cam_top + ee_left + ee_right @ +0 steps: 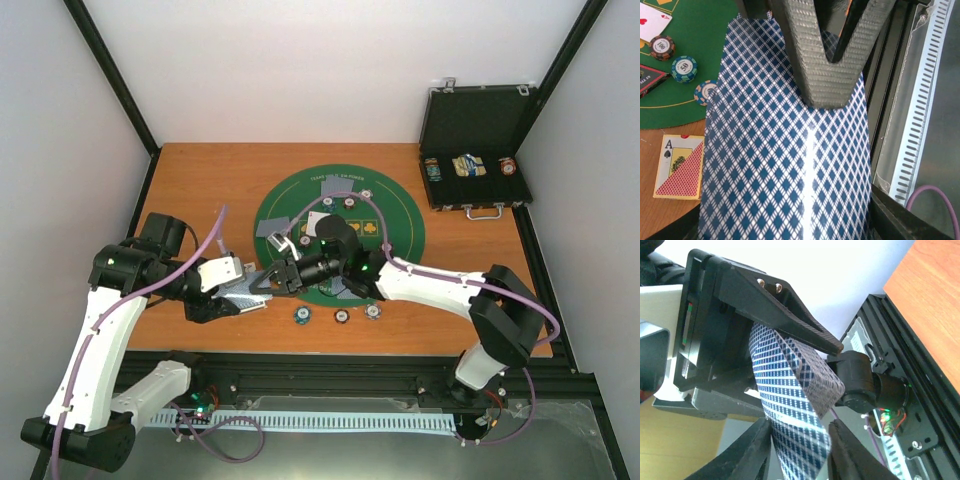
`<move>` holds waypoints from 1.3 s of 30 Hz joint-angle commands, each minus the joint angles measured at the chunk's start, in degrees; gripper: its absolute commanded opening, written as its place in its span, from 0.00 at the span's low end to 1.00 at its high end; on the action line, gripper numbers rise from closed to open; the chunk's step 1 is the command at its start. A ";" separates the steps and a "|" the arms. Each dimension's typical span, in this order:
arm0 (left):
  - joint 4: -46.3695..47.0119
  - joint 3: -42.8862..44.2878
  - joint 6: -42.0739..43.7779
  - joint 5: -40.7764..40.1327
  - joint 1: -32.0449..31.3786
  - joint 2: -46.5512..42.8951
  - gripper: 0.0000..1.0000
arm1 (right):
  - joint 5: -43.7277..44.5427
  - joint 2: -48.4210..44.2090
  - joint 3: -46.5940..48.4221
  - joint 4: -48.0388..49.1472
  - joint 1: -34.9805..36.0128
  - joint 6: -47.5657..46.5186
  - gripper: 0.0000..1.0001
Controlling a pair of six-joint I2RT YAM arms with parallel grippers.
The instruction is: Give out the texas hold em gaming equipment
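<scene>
My left gripper is shut on a stack of blue-diamond-backed playing cards held over the table's near edge. The top card bows outward from the stack. My right gripper has its two fingers on either side of that card's free end, still apart, with the card filling most of the gap. In the left wrist view a right finger lies over the cards. Three striped poker chips lie in a row by the green round mat.
The open black case stands at the back right with chips inside. Face-down cards and more chips lie on the mat. An ace-of-spades card rests on the wood beside my left hand. The black rail runs along the near edge.
</scene>
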 commanded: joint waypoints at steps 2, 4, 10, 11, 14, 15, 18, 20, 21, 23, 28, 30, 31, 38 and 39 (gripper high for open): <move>0.71 2.50 -0.34 2.89 0.04 -1.34 0.13 | 2.65 -2.94 -0.79 -7.93 -1.57 -2.67 0.22; 0.67 2.48 -0.35 2.93 -0.01 -1.46 0.13 | 2.61 -3.79 0.06 -9.93 -2.37 -3.17 0.15; 0.53 2.31 -0.31 2.78 0.04 -1.72 0.13 | 2.42 -6.13 2.63 -16.38 -4.67 -5.99 0.04; 0.53 2.35 -0.27 2.71 0.04 -1.71 0.13 | 2.30 -6.44 2.86 -17.36 -5.17 -6.54 0.03; 0.45 2.40 -0.31 2.72 0.02 -1.64 0.13 | 1.82 -7.39 3.13 -19.63 -6.81 -7.87 0.03; 0.45 2.40 -0.30 2.76 -0.01 -1.60 0.13 | 1.72 -7.65 3.30 -20.60 -7.42 -8.68 0.03; 0.40 2.44 -0.22 2.60 0.04 -1.44 0.13 | 1.81 -7.91 5.62 -27.48 -10.27 -13.62 0.03; 0.29 2.48 -0.17 2.53 0.01 -1.32 0.13 | 4.29 -7.24 9.19 -36.58 -12.66 -20.40 0.04; 0.28 2.50 -0.19 2.58 0.03 -1.34 0.13 | 5.95 -6.37 11.74 -41.80 -13.88 -24.80 0.05; 0.23 2.41 -0.22 2.45 -0.01 -1.35 0.13 | 13.71 -3.61 18.14 -53.37 -15.50 -34.49 0.08; 0.50 1.91 -0.66 2.29 0.03 -1.32 0.13 | 47.96 7.73 30.63 -67.42 -16.50 -50.24 0.08; 0.40 1.95 -0.90 2.54 0.03 -1.06 0.13 | 61.84 13.73 33.88 -69.32 -16.38 -53.49 0.03; 0.36 2.02 -0.92 2.67 0.04 -1.05 0.13 | 68.59 16.75 35.06 -69.56 -16.03 -54.98 0.03; 0.54 1.28 -0.69 2.39 0.03 -1.92 0.13 | 87.22 26.54 38.10 -63.30 -14.57 -60.95 0.03; 0.47 0.99 -0.48 2.23 0.08 -2.03 0.13 | 84.28 26.47 38.82 -63.76 -14.61 -60.03 0.03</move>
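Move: The top card of the deck in the left hand has its middle about 4 cm to the right hand's left and 2 cm below it; the part-open right fingers are already at the deck's right end. From the left hand it lies about 3 cm right and 2 cm lower. Well below the right hand, by some 23 cm, the near-left chips are about 19 cm ahead and 3 right, the ace of hearts 31 ahead and 10 right, and the teal chips 9 ahead and 7 right. Rightwards at first, some 4 cm, and about as far forward, the right hand draws away from the deck while its fingers close from part-open to shut on the top card. Then it sweeps fast forward and right over the mat and plunges about 18 cm towards the suit boxes, its fingers swinging from pointing left to pointing down. The left hand keeps holding the deck practically still. ##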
